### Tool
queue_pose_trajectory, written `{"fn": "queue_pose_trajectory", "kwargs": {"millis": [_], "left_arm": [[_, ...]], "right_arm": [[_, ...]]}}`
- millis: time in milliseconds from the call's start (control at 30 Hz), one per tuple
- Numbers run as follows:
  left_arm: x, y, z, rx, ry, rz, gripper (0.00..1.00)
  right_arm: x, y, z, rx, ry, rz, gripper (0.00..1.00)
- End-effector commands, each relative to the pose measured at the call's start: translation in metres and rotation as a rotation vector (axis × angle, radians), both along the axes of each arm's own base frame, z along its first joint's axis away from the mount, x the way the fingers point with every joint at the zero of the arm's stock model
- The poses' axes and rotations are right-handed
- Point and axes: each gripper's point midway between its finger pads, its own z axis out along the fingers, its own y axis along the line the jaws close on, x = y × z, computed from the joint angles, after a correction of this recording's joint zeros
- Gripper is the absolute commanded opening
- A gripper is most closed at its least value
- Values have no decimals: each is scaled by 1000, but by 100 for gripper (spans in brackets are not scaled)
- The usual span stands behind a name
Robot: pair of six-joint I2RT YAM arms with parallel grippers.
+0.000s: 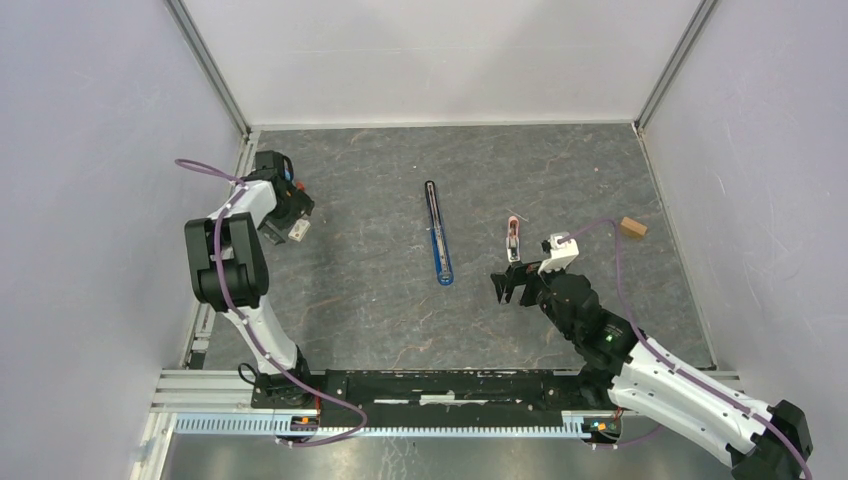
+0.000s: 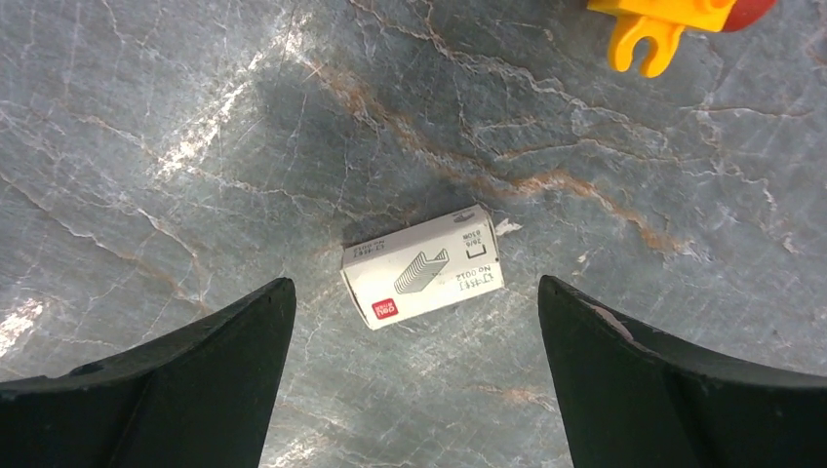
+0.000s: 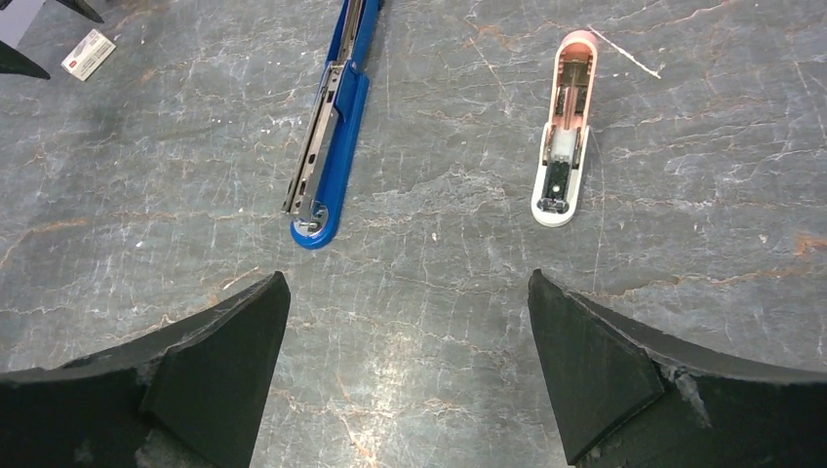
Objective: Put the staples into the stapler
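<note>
The stapler (image 1: 437, 235) lies swung open flat in the middle of the table, with a blue body, a black end and a bare metal channel (image 3: 332, 146). No loose staples show in any view. A small white box (image 2: 422, 266) printed with a staple drawing lies flat under my left gripper (image 2: 414, 283), which hangs open above it at the far left (image 1: 296, 222). My right gripper (image 3: 406, 276) is open and empty. It hovers over bare table (image 1: 512, 285), nearer to me than the stapler and to its right.
A small pink-and-white piece (image 3: 564, 136) lies right of the stapler, with a thin pale sliver (image 3: 624, 54) just beyond it. A yellow toy brick (image 2: 663, 24) sits near the white box. A tan block (image 1: 632, 228) rests by the right wall.
</note>
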Motion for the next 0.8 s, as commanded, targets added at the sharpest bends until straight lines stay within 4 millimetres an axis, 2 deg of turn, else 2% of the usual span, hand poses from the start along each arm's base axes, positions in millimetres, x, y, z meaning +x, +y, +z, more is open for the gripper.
{"fn": "queue_pose_trajectory", "kwargs": {"millis": [0,233,400,667,767], "left_arm": [[17,9,2,14,-46,77,99],[22,10,-11,12,-24,83,96],[21,8,-18,-2,-13,77,89],[16,4,-15,-8,11,17,73],[10,5,-11,9,31,-13,70]], "right_arm": [[11,0,32,28,-81,-32,98],[13,-1,28,9,-77,-37,98],[14,-1,28,1,-78,-41,98],[15,0,27,-12,-73,-38,98],[15,0,28,-8,-75,-40,98]]}}
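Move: The box of staples lies almost under the left gripper: about 1 cm ahead, centred left to right between the open fingers, some 3 cm below. The toy car stands about 11 cm beyond the box and 3 cm to its left; the blue stapler lies open roughly 33 cm to the right of the box, level with it. From the right gripper, the box is about 13 cm ahead, 46 cm to the left and 12 cm lower. Lower the left gripper about 2 cm almost straight down over the box of staples, easing forward barely half a centimetre, until the fingertips straddle its two short ends. Then hold the hand there, pointing down, and close the fingers by roughly a quarter of their range until the tips meet the box's ends. ##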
